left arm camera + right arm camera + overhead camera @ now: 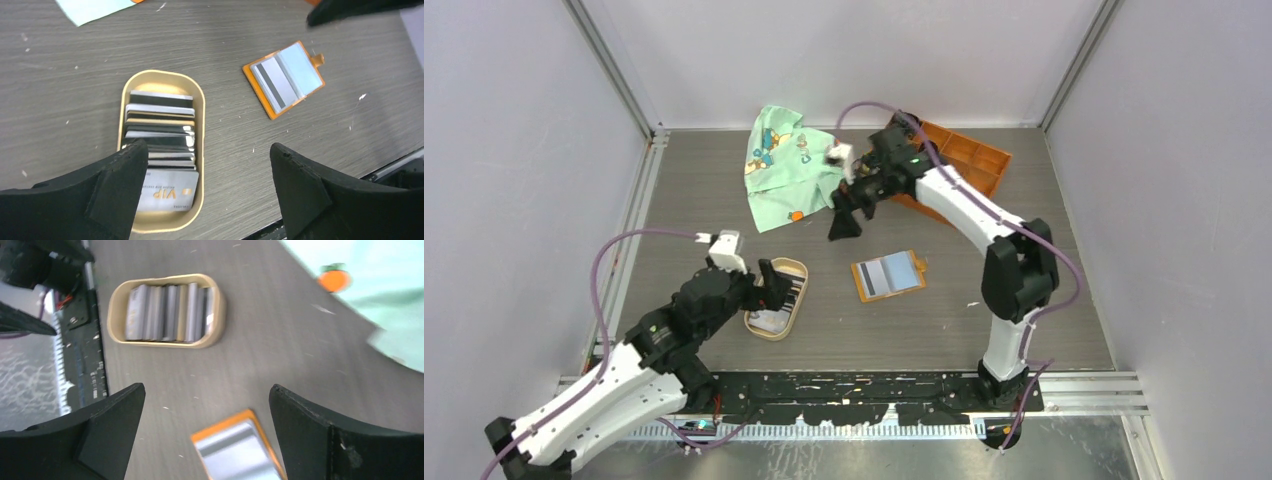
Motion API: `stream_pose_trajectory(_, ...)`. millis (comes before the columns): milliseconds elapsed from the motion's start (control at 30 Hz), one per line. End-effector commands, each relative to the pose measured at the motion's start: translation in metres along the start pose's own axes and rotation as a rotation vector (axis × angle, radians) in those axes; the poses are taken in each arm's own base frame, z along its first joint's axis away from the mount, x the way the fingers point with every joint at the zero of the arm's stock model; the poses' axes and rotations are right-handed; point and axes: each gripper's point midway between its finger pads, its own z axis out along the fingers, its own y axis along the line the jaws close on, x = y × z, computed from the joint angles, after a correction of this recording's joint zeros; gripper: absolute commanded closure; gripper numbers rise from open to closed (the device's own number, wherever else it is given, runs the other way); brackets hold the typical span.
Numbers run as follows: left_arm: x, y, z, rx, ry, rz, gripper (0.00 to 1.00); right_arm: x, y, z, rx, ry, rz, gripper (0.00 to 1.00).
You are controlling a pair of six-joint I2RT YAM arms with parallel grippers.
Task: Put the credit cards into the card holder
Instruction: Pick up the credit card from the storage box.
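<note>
The card holder (889,275) lies open and flat mid-table, orange with pale slots, and a grey-striped card (272,82) sits in its left half. Several credit cards (160,130) stand stacked in a tan oval dish (201,125); a white "VIP" card is nearest my left wrist. My left gripper (208,150) hovers open over the dish's far left edge, holding nothing. My right gripper (207,390) hangs open and empty above the table, just beyond the card holder (240,450). In the top view it (844,228) is near the cloth's corner.
A green printed cloth (784,165) lies at the back centre. A larger orange compartmented tray (969,155) sits at the back right, partly behind the right arm. Grey walls enclose the table on three sides.
</note>
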Motion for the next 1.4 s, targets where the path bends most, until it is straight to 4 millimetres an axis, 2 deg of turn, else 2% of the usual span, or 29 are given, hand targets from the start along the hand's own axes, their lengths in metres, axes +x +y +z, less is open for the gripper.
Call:
stream_pose_trajectory(0,0.011,0.033,-0.017,-0.129,-0.031,-0.136,0.10,-0.015,0.050,0.050,-0.120,0.064,-0.050,0.00)
stream_pose_trajectory(67,0.022,0.046,-0.025,-0.184,-0.010,-0.175,0.13,-0.016,0.061,0.072,-0.131,0.112,-0.043,0.01)
stream_pose_trajectory(133,0.033,0.058,-0.032,-0.239,0.014,-0.209,0.20,-0.015,0.072,0.091,-0.151,0.153,-0.023,0.01)
stream_pose_trajectory(233,0.048,0.072,-0.040,-0.304,0.046,-0.248,0.28,-0.007,0.080,0.115,-0.158,0.206,0.037,0.03)
stream_pose_trajectory(467,0.073,0.085,-0.033,-0.408,0.125,-0.261,0.35,0.020,0.072,0.156,-0.099,0.314,0.119,0.15)
stream_pose_trajectory(600,0.080,0.092,-0.032,-0.477,0.169,-0.246,0.37,0.031,0.065,0.168,-0.063,0.350,0.139,0.17)
stream_pose_trajectory(733,0.087,0.087,-0.024,-0.458,0.190,-0.256,0.42,0.041,0.062,0.176,-0.045,0.378,0.147,0.18)
stream_pose_trajectory(1367,0.115,0.079,-0.007,-0.413,0.250,-0.302,0.51,0.070,0.070,0.198,-0.063,0.458,0.205,0.24)
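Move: For the right hand, the cards' storage box lies about 12 cm back, 15 cm to its left and 16 cm below. Both neighbours are some 18 cm below that hand: the card holder about 7 cm back and 10 cm to the right, the green cloth roughly 16 cm ahead and 11 cm to the left. From the left hand, the box is nearly straight below, about 15 cm down and 3 cm to the left. Both hands shift left (right hand 15 cm, also back) and sink about 13 cm to the box, fingers narrowing. ##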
